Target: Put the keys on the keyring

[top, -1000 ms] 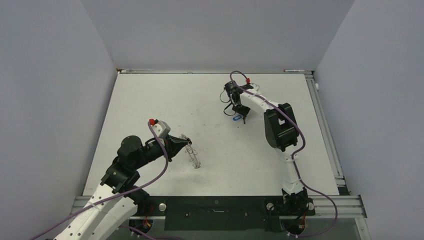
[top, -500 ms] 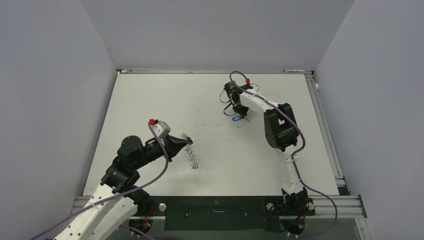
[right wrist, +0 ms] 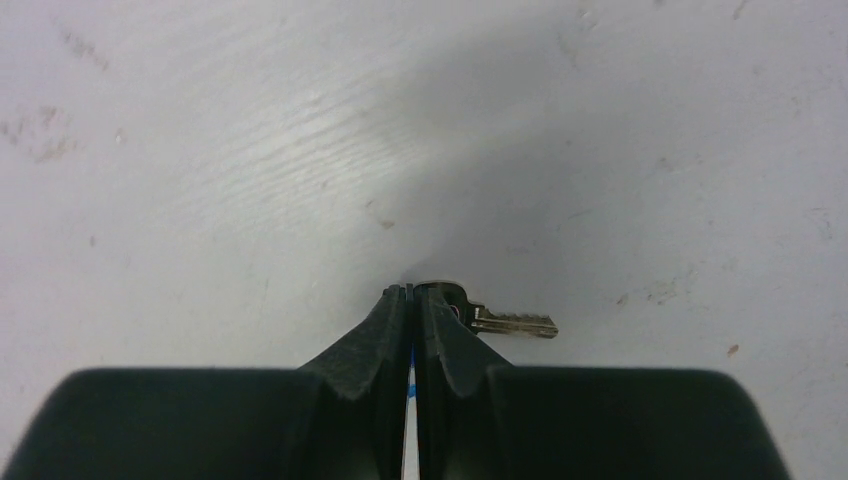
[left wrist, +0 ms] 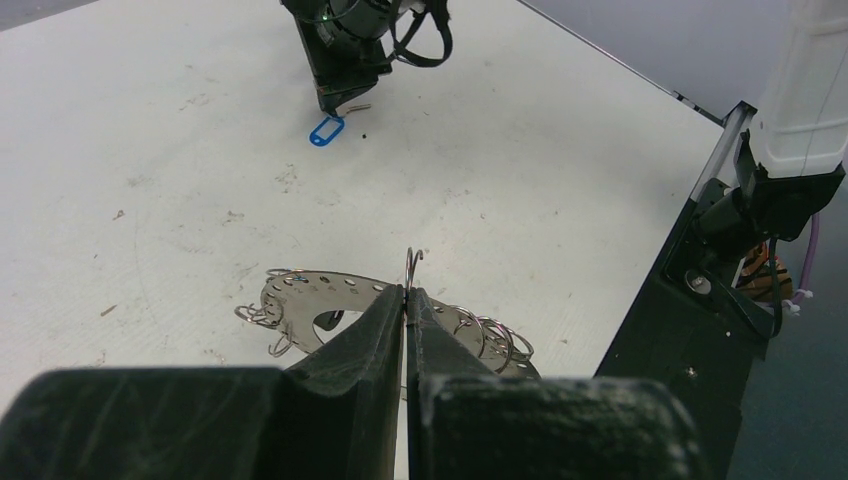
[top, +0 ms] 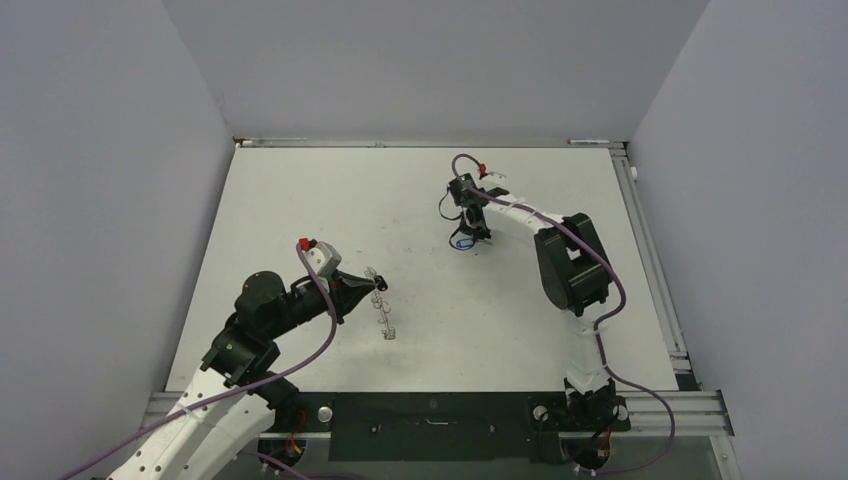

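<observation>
The keyring [left wrist: 300, 297] [top: 384, 312], a flat grey metal ring with wire loops round its edge, stands tilted off the table near the left arm. My left gripper [left wrist: 405, 294] is shut on one of its wire loops [left wrist: 413, 262]. Far across the table, my right gripper [top: 477, 238] points down at the keys. In the right wrist view its fingers [right wrist: 412, 292] are shut; a dark-headed key [right wrist: 512, 323] sticks out to the right of the tips and a blue sliver [right wrist: 410, 385] shows in the slit. The blue tag [left wrist: 326, 131] lies beside the fingertips. The pinch point itself is hidden.
The white table [top: 330, 200] carries scuff marks. A black rail [top: 430, 425] runs along the near edge, with the right arm's base [left wrist: 785, 180] beside it. Grey walls enclose three sides.
The right gripper's fingers have closed at the keys, and the right arm has shifted its pose slightly. The left gripper and keyring have barely moved.
</observation>
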Action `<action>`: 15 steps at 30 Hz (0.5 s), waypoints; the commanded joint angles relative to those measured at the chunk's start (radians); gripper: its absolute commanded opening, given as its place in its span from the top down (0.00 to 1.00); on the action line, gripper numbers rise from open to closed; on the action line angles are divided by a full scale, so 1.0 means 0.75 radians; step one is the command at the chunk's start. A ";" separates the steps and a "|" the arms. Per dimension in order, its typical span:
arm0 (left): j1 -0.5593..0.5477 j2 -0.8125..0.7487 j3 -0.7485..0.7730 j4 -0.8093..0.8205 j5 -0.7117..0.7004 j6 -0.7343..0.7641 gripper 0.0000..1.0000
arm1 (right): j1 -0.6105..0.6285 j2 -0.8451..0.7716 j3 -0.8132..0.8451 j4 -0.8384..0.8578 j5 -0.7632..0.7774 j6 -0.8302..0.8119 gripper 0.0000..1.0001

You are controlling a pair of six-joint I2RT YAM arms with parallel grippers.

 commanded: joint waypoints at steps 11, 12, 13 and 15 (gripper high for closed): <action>-0.012 -0.010 0.071 0.049 -0.030 0.023 1.00 | 0.234 -0.443 -0.548 0.720 -0.569 -0.723 0.95; -0.012 -0.009 0.071 0.050 -0.029 0.023 1.00 | 0.246 -0.455 -0.558 0.715 -0.579 -0.751 0.95; -0.014 -0.008 0.071 0.049 -0.028 0.023 1.00 | 0.256 -0.462 -0.562 0.701 -0.591 -0.777 0.95; -0.014 -0.005 0.071 0.048 -0.027 0.023 1.00 | 0.259 -0.469 -0.561 0.672 -0.599 -0.810 0.95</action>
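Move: The right fingers already hold the key, its blue tag about 3 cm to the left and 2 cm back. The keyring they are taking it to lies roughly 28 cm back, 20 cm left and 18 cm up; its black tag, already on the ring, is some 25 cm back, 19 cm left and 20 cm up. A black crumb sits about 4 cm straight back on the table. From the left hand gripping it, the keyring's middle is about 3 cm back, 1 cm right and 4 cm below. Keeping its pinch on the key with the blue tag, the right hand, already under way, sweeps left and back towards the keyring, about 10 cm left and 9 cm back, rising some 3 cm, mostly late on. The wrist swings about 45 degrees counter-clockwise with a slight tilt; the fingers stay shut. ##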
